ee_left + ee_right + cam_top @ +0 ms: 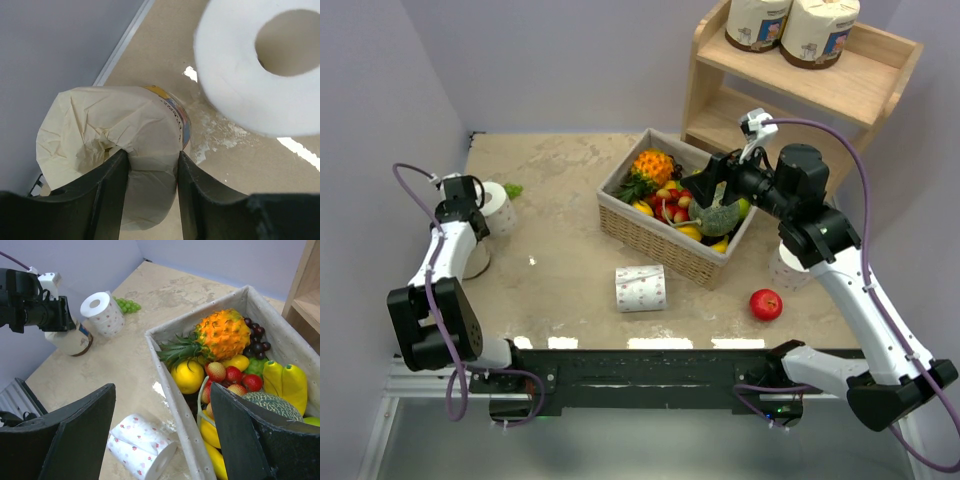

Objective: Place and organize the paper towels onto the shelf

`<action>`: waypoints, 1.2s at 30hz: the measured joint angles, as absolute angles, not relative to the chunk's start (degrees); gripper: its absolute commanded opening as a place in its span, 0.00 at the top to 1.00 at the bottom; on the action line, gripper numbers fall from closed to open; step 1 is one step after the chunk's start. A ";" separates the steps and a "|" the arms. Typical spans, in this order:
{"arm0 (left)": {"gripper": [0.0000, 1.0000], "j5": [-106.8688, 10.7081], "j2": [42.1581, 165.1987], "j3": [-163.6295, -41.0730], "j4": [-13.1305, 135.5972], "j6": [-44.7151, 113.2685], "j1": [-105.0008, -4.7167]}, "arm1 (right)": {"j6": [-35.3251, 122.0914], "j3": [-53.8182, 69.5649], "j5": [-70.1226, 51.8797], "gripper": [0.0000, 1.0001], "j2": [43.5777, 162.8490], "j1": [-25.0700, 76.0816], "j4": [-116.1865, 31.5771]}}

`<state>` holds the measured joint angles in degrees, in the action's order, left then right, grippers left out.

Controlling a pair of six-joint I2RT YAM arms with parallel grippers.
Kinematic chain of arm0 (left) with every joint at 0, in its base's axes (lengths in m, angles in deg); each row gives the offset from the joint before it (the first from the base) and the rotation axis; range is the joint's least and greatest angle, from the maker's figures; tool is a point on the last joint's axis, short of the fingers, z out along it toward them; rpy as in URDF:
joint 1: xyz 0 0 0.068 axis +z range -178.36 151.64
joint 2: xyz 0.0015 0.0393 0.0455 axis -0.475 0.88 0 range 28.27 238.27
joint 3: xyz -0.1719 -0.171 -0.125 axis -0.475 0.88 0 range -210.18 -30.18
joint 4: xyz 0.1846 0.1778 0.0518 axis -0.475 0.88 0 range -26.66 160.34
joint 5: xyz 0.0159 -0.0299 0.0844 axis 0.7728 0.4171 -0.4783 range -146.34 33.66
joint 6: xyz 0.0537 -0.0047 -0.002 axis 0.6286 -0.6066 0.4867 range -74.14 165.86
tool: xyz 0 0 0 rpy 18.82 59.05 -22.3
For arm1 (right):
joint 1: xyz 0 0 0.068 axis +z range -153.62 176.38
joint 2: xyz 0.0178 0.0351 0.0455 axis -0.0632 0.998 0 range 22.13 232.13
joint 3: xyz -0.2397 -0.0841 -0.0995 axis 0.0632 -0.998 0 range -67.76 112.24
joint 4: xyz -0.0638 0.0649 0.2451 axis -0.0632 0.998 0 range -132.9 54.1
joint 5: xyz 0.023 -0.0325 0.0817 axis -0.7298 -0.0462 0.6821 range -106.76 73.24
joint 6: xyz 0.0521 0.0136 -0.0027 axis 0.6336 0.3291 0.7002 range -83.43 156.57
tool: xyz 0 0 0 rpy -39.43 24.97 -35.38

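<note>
My left gripper (152, 159) is shut on the wall of a cream-wrapped paper towel roll (125, 125) standing at the table's left edge (475, 260). A bare white roll (240, 75) stands just behind it (501, 206). Another dotted bare roll (640, 288) lies on its side mid-table, also in the right wrist view (142, 447). A third white roll (790, 268) stands partly hidden under my right arm. Two wrapped rolls (757, 22) (820, 30) stand on the wooden shelf's (880, 85) top tier. My right gripper (162, 387) is open and empty, above the basket.
A wicker basket (655, 240) with a white liner, full of fruit, sits in front of the shelf. A red apple (766, 304) lies to the right of the lying roll. Green grapes (513, 190) lie behind the left rolls. Walls close in on the left and at the back.
</note>
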<state>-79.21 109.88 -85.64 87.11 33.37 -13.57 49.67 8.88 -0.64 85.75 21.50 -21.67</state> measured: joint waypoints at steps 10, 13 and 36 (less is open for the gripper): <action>0.63 -76.79 103.25 -83.63 92.40 31.84 -24.41 | 49.87 8.88 -0.64 0.20 84.20 21.50 -21.51; 0.64 -75.26 99.86 -82.28 93.07 31.03 -28.02 | 50.07 8.88 -0.62 0.20 83.63 21.50 -21.56; 0.00 -72.07 104.37 -91.35 96.29 22.79 -53.18 | 50.72 9.84 -2.39 0.21 88.83 24.15 -20.57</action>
<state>-72.07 104.37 -91.35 96.29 22.79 -53.18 50.72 9.84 -2.39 88.83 24.15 -20.57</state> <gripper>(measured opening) 0.967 0.788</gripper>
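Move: The left hand already pinches the wrapped paper towel by its top rim; the clear table spot it is taken to lies about 21 cm right, 3 cm back and 6 cm down. A bare white roll stands some 9 cm ahead and 6 cm right; the basket's near-left corner is about 6 cm ahead, 33 cm right, the dotted roll 11 cm back, 42 cm right. For the right hand that spot is roughly 35 cm left, 1 cm back, 33 cm below. The left hand carries the wrapped roll some 25 cm right, turning clockwise about 35 degrees, releases and rises. ##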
